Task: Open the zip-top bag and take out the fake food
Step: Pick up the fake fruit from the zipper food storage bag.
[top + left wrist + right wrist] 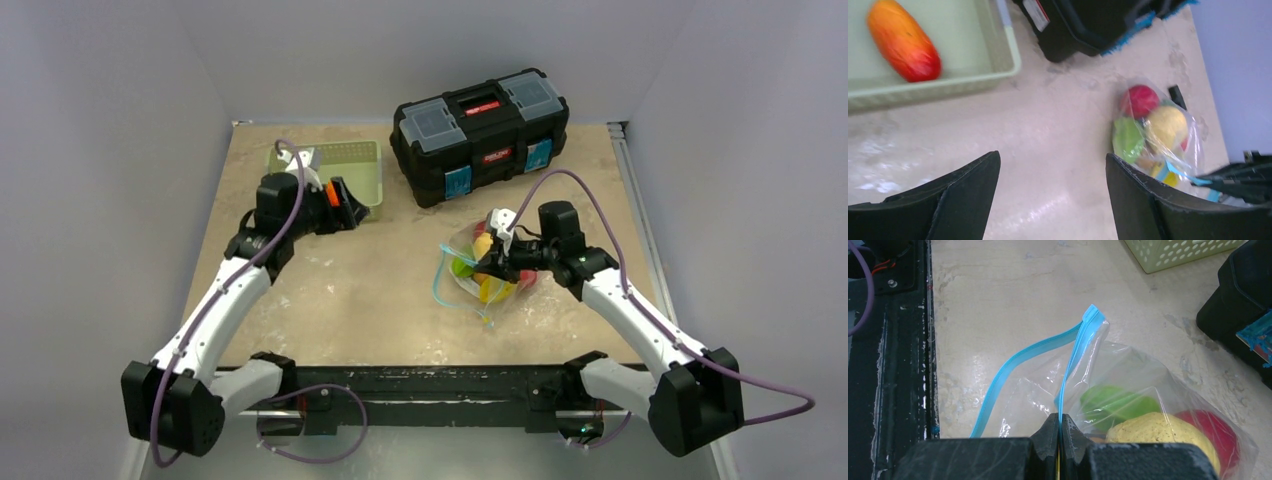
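Note:
The clear zip-top bag (466, 285) lies right of the table's middle. Its mouth is parted, and the two teal strips (1018, 360) stand apart. My right gripper (1060, 417) is shut on one strip at the bag's edge. Fake food shows through the plastic: a green piece (1113, 402), a yellow one (1158, 432) and a red one (1220, 432). One orange-red piece (903, 40) lies in the green basket (1013, 60). My left gripper (1053, 160) hangs open over bare table beside the basket's near right corner (365, 205), with nothing between its fingers.
A black toolbox (480, 130) with red labels and blue latches stands at the back, right of the basket and behind the bag. The table's dark front rail (898, 365) runs in front of the bag. Bare tabletop lies between the basket and the bag.

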Robot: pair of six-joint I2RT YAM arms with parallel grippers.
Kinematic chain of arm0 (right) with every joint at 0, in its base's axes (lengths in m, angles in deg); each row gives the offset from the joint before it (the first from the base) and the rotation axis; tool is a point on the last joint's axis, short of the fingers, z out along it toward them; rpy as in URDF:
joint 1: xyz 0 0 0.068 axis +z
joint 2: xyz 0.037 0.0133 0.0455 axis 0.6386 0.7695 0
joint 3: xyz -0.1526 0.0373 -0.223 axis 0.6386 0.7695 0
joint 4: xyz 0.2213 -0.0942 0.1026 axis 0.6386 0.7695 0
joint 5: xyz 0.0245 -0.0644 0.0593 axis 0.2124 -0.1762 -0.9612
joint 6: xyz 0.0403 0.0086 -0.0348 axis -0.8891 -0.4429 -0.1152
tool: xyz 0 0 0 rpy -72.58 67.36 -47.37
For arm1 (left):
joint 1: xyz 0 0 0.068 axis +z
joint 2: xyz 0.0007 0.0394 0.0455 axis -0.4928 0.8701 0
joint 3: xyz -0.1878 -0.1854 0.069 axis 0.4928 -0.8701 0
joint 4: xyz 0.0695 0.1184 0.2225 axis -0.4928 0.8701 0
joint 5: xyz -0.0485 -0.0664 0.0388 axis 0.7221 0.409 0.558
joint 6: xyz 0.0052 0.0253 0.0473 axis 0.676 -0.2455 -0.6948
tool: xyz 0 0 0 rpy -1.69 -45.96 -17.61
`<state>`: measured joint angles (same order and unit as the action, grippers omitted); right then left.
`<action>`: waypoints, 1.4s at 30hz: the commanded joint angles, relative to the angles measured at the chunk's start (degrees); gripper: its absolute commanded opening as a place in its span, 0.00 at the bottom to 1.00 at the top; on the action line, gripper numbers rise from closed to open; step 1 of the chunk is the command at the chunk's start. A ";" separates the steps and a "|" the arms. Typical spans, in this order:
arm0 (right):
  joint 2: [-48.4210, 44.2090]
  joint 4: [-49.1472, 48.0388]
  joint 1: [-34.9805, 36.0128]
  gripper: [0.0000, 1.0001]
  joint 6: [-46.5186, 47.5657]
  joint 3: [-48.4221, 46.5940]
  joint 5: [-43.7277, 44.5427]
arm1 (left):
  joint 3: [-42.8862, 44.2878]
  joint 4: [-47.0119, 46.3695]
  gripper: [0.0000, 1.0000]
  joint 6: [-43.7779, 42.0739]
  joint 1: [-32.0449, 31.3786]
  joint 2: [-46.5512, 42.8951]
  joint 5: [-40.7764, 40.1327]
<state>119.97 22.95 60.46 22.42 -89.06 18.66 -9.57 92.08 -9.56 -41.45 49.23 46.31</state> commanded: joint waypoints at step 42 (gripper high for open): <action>-0.87 1.93 -1.90 0.00 3.02 -1.51 -3.53 | -21.95 -30.18 0.76 19.10 -48.27 -6.89 -22.20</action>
<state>119.84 24.77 59.00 24.69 -89.06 16.28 -30.97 66.79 9.00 -88.92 41.95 26.55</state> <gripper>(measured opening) 0.005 0.759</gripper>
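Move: The brown pear, in the open zip-top bag, lies about 28 cm to the left hand's right, some 15 cm back towards the bases and 14 cm lower. The yellow star fruit sits 4 cm farther right and 2 cm nearer the bases than the pear, the green fruit 4 cm left and 4 cm farther out. The orange mango is already in the basket, about 6 cm ahead and 6 cm left of the left hand. From the right hand, the pear is 1 cm back and 8 cm below. The bag of remaining fruit is what the empty left hand comes back to: away from the basket it draws back towards the bases and right, then swings mostly right towards the bag's open mouth, about 16 cm back and 18 cm right overall, slowing and sinking slightly. It turns some 20 degrees clockwise, its left side dipping, fingers staying wide open. The right hand stays put, still pinching the bag's blue zip edge. ##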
